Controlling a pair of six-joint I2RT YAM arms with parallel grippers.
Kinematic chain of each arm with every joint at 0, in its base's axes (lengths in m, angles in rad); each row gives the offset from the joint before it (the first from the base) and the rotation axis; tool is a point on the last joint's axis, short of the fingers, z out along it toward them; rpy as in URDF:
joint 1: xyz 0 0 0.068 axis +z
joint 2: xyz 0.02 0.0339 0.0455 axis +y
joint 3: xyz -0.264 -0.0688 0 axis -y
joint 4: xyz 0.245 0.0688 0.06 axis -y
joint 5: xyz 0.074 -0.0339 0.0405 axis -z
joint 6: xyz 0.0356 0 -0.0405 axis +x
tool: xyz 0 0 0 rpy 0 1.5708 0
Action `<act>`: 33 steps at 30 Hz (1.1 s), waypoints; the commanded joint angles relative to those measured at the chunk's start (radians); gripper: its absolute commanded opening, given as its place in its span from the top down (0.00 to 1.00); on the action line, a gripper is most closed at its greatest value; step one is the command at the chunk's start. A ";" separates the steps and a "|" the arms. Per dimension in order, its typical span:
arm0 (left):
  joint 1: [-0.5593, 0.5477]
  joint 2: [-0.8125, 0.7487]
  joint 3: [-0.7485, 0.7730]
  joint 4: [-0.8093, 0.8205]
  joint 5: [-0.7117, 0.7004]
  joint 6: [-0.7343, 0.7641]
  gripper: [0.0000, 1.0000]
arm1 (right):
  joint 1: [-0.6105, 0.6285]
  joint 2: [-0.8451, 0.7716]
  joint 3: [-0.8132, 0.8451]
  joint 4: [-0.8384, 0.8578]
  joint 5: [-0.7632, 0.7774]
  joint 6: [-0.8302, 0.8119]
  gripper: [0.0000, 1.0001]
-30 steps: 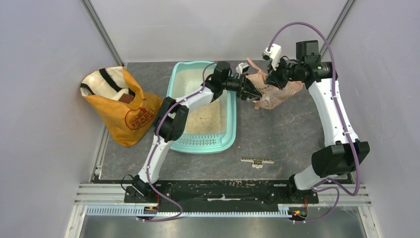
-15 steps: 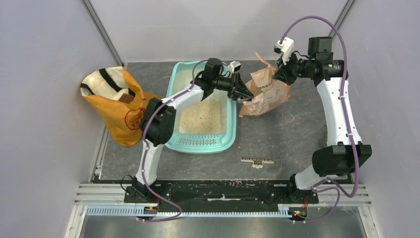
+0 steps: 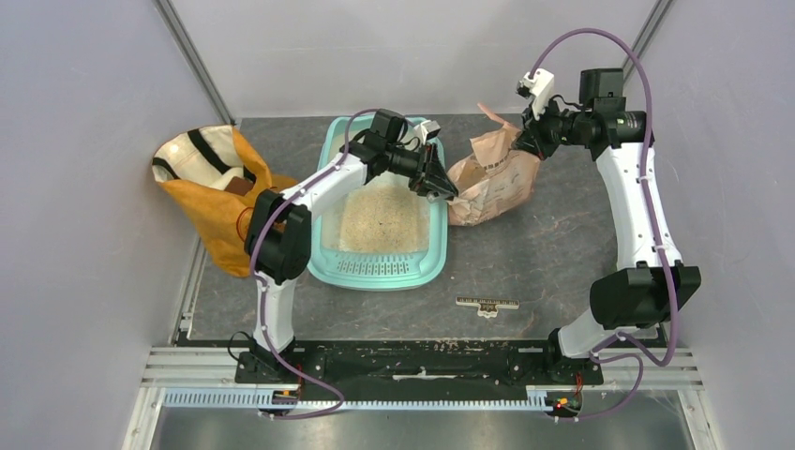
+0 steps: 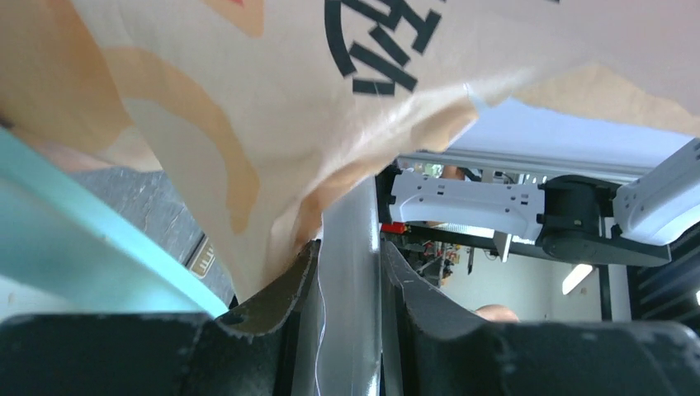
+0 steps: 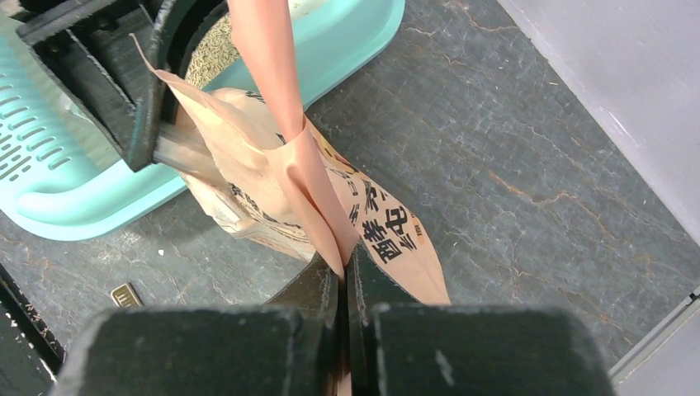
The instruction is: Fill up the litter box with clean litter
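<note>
The mint-teal litter box [image 3: 380, 278] lies at the middle of the table, with a beige heap of clean litter [image 3: 380, 220] inside. A crumpled pink-tan paper bag [image 3: 492, 178] stands against the box's right rim. My left gripper [image 3: 441, 190] reaches over that rim and is shut on a clear plastic thing at the bag's open mouth; in the left wrist view the gripper [image 4: 351, 247] has this clear thing between its jaws, under the bag [image 4: 248, 82]. My right gripper [image 5: 342, 268] is shut on the bag's top flap [image 5: 285, 124], above the bag's back right [image 3: 520, 141].
An orange-yellow bag [image 3: 230, 202] with black straps stands left of the box, close to the left wall. A small ruler-like strip [image 3: 487, 304] lies on the table in front of the paper bag. Grey walls enclose the back and both sides.
The paper bag has moved left, closer to the box. My left gripper moved left and nearer with the clear plastic thing. The right gripper shifted right, still on the flap.
</note>
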 commanded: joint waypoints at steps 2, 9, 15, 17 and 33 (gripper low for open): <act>0.029 -0.098 -0.032 -0.135 0.059 0.145 0.98 | -0.001 -0.048 0.021 0.181 -0.093 0.040 1.00; 0.059 -0.141 -0.116 0.027 0.099 0.015 0.98 | -0.001 -0.056 -0.012 0.185 -0.093 0.022 1.00; 0.084 -0.180 -0.158 0.011 0.112 0.021 0.98 | -0.029 -0.052 -0.025 0.187 -0.085 0.021 1.00; 0.091 -0.195 -0.175 0.003 0.117 0.028 0.98 | -0.029 -0.054 -0.033 0.188 -0.086 0.022 1.00; 0.142 -0.287 -0.277 -0.004 0.167 0.035 0.98 | -0.030 -0.058 -0.077 0.187 -0.072 -0.012 1.00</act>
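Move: The litter box's middle lies about 14 cm to the left of my left hand, nearly level with it and some 18 cm lower; the clean litter inside is centred some 6 cm back and 14 cm left of that hand. The litter bag's middle is roughly 13 cm to that hand's right, level with it, about 10 below. From my right hand the box is some 33 cm left, 8 back and 27 below. I draw the scoop out through the bag's mouth with my left hand, sliding it about 7 cm left and slightly back over the litter box, fingers keeping their grip and wrist nearly still. My right hand keeps pinching the bag's top corner and lowers it about 3 cm. ##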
